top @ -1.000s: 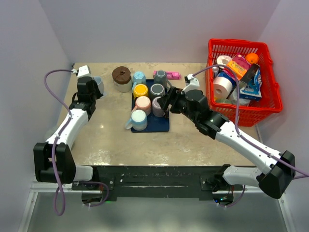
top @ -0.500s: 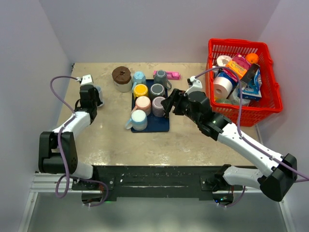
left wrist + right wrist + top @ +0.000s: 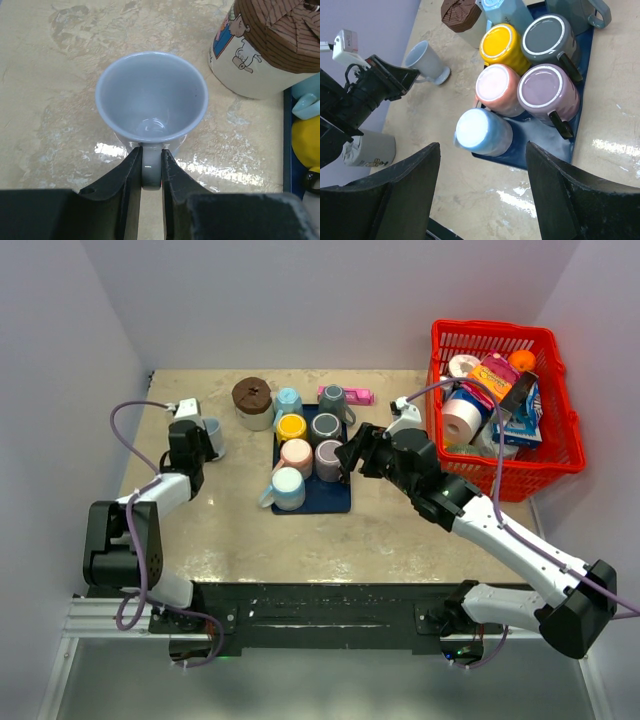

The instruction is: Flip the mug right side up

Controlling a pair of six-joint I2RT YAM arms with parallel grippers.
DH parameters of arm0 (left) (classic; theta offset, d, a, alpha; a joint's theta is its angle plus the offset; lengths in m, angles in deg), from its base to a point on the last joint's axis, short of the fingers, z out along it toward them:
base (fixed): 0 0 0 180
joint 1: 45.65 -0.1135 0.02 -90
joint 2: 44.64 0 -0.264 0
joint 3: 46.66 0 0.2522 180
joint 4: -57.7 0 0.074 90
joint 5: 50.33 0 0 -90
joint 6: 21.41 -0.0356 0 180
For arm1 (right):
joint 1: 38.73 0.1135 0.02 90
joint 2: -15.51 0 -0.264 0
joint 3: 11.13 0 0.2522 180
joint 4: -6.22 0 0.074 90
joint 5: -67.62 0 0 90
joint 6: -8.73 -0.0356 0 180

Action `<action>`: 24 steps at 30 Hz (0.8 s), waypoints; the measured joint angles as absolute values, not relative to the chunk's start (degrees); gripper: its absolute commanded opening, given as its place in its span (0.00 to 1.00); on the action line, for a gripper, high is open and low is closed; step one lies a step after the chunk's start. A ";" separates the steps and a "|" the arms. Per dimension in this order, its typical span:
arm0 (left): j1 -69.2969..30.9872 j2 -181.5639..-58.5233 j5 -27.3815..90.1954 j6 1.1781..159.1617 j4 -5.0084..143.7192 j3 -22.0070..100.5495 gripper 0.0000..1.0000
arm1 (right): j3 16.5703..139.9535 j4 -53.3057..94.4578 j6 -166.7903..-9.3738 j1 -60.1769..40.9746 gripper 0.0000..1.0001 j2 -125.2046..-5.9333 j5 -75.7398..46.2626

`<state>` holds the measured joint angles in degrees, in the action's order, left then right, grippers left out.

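A pale grey-blue mug (image 3: 150,95) is mouth up at the back left of the table, its foot at or just above the surface. My left gripper (image 3: 151,152) is shut on its handle from the near side. The same mug (image 3: 212,435) shows just right of the left gripper (image 3: 195,440) in the top view, and the right wrist view also catches the mug (image 3: 425,61). My right gripper (image 3: 348,458) hovers open above the tray, nothing between its fingers. In its own view the right gripper (image 3: 482,147) frames a light blue upturned mug (image 3: 482,131).
A dark blue tray (image 3: 335,498) carries several upside-down mugs. A brown-lidded jar (image 3: 252,400) stands just left of the tray and close to the held mug. A red basket (image 3: 552,465) of goods fills the right side. A pink item (image 3: 358,396) lies behind the tray.
The left arm's elbow has shifted slightly right and towards the back, and its gripper has shifted slightly right and nearer with the mug. The right arm has barely moved.
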<state>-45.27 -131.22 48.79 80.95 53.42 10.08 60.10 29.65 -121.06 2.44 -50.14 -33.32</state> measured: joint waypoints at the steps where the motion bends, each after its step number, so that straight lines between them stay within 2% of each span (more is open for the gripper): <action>1: -45.27 -131.81 48.25 80.95 53.15 10.54 0.00 | 60.10 29.70 -121.04 2.44 0.73 -50.09 -33.32; 10: -44.88 -136.51 41.56 81.47 49.13 13.01 0.00 | 60.10 29.85 -121.04 1.78 0.73 -50.03 -33.30; 13: -44.05 -137.08 42.02 81.52 48.74 13.36 0.23 | 60.10 29.87 -120.95 1.67 0.73 -50.03 -33.28; 14: -43.85 -137.26 42.17 81.52 48.72 13.54 0.35 | 60.10 29.87 -120.88 1.59 0.73 -50.03 -33.28; 15: -43.57 -137.50 42.43 81.56 48.65 13.73 0.41 | 60.10 29.87 -120.86 1.57 0.74 -50.03 -33.23; 19: -42.61 -137.76 42.94 82.48 48.56 13.93 0.55 | 60.10 29.94 -120.88 1.30 0.75 -50.03 -33.14; 20: -42.47 -137.76 43.05 82.55 48.54 13.93 0.62 | 60.10 29.96 -120.88 1.30 0.75 -50.03 -33.14; 24: -42.23 -137.74 43.37 82.81 48.78 13.93 0.74 | 60.10 30.77 -120.90 1.26 0.77 -49.98 -33.17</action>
<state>-42.23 -137.74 43.37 82.81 48.78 13.93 60.10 30.77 -120.90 1.26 -49.98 -33.17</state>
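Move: Pinched by its handle in the left hand, the upright mug has its middle about 6 cm ahead and 1 cm right of that hand, about level in height. The brown-lidded canister is roughly 14 cm ahead and 12 cm right of the hand; the yellow mug, in the tray, 9 cm ahead and 22 cm right. From the idle right hand the held mug is about 17 cm ahead, 36 cm left and 16 cm lower. Sliding level to the right and forward, about 5 cm in all, the left hand carries the mug by its pinched handle towards the brown-lidded canister, turning it slightly clockwise. Near the end of this travel the fingers spread wide, letting go of the handle, and the hand stops with them open on either side of it. ##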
